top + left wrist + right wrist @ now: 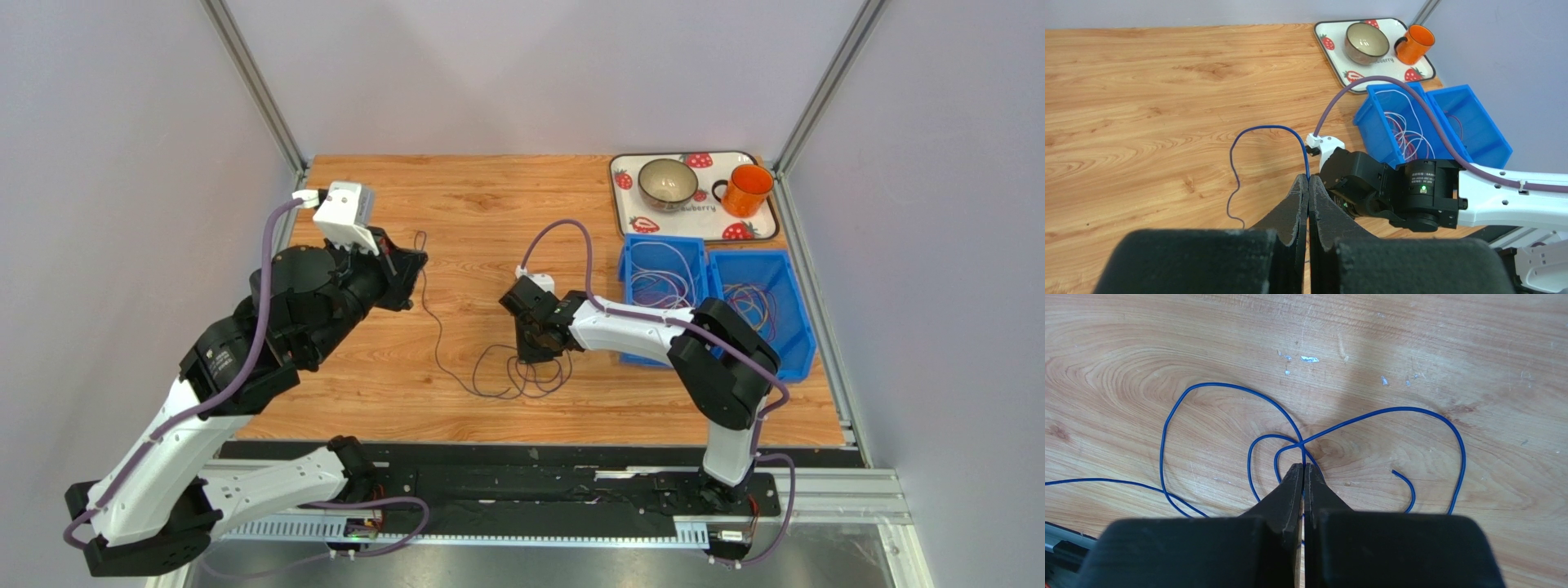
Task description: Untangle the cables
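Observation:
One thin blue cable (428,312) lies on the wooden table and ends in tangled loops (521,375) near the middle. My left gripper (411,262) is shut on one stretch of it; in the left wrist view the cable (1269,127) arcs up out of the closed tips (1308,180). My right gripper (536,350) is down at the loops, shut on the cable where the strands cross (1300,443) just ahead of its tips (1303,467). A free cable end (1395,473) lies to the right of it. More cables, white and purple (662,272) and orange (751,300), sit in two blue bins.
The two blue bins (632,263) (797,321) stand side by side at the right of the table, close behind the right arm. Behind them is a strawberry-print tray (702,222) with a bowl (667,183) and an orange mug (747,189).

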Tool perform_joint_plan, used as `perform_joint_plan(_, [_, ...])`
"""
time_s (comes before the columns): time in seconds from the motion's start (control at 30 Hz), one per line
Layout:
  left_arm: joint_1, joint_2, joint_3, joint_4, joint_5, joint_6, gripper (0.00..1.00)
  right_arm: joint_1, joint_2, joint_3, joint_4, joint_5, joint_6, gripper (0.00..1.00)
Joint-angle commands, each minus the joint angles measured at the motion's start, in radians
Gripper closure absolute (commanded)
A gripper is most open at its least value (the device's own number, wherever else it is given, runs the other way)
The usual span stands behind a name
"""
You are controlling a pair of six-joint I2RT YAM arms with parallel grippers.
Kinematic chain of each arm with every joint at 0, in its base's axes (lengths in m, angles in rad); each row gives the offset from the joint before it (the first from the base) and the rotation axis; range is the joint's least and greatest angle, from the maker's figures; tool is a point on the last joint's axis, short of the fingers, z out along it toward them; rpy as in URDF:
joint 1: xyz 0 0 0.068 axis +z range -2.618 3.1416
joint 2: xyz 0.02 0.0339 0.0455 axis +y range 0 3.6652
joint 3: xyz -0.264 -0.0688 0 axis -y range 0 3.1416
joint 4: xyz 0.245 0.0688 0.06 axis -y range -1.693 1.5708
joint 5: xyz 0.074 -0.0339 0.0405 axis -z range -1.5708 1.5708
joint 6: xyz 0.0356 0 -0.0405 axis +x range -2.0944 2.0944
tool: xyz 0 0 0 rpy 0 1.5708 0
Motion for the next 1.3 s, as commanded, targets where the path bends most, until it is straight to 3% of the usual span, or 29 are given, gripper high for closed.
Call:
perform_joint_plan(0.0, [0.004,-0.007,-0.004,0.019,0.003,-0.009,1.00,0.005,-0.003,0.031,0.006,0.014,0.000,1.00])
perform_joint_plan(0.1, [0.004,-0.010,-0.008,0.019,0.008,-0.012,1.00,0.003,-0.029,0.042,-0.061,0.046,-0.003,1.00])
perform_joint_plan(0.3, [0.003,-0.012,-0.034,0.045,0.029,-0.032,1.00,0.003,-0.094,0.110,-0.306,0.254,-0.012,1.00])
perform_joint_plan(0.57, [0.004,0.007,-0.068,0.079,0.074,-0.055,1.00,0.005,-0.255,0.128,-0.474,0.356,0.008,1.00])
perform_joint_plan(0.87, [0.012,-0.053,-0.062,-0.044,-0.046,-0.044,1.00,-0.040,-0.430,0.258,-0.635,0.482,-0.044,1.00])
perform_joint_plan(1.0, [0.015,-0.073,-0.102,-0.055,-0.032,-0.075,1.00,-0.040,-0.477,0.410,-0.644,0.439,-0.101,1.00])
perform_joint_plan(1.13, [0.015,-0.076,-0.137,-0.042,0.002,-0.096,1.00,-0.035,-0.552,0.441,-0.566,0.381,-0.159,1.00])
perform_joint_plan(1.23, [0.017,-0.075,-0.148,-0.036,0.008,-0.102,1.00,-0.035,-0.658,0.362,-0.417,0.281,-0.210,1.00])
perform_joint_plan(1.27, [0.017,-0.075,-0.151,-0.028,0.009,-0.104,1.00,-0.034,-0.736,0.317,-0.296,0.188,-0.239,1.00])
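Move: My right fingers are shut on the blue cable's coil, whose middle lies about 3 cm back from that hand, with its loose end some 5 cm right and level. The nearer blue box is roughly 22 cm right and 9 cm ahead of it, the farther box about 37 cm right and 8 ahead. From my raised left hand, which holds the same cable, the coil lies about 13 cm right, level fore and aft, some 39 cm below. I keep the blue cable pinched in both hands and sweep my right hand up off the table, first rightwards to the nearer box's side by about 12 cm, then mostly straight up, almost 30 cm in all, its fingertips swinging forward some 30 degrees. My left hand sinks about 5 cm, swaying slightly right and then left. ##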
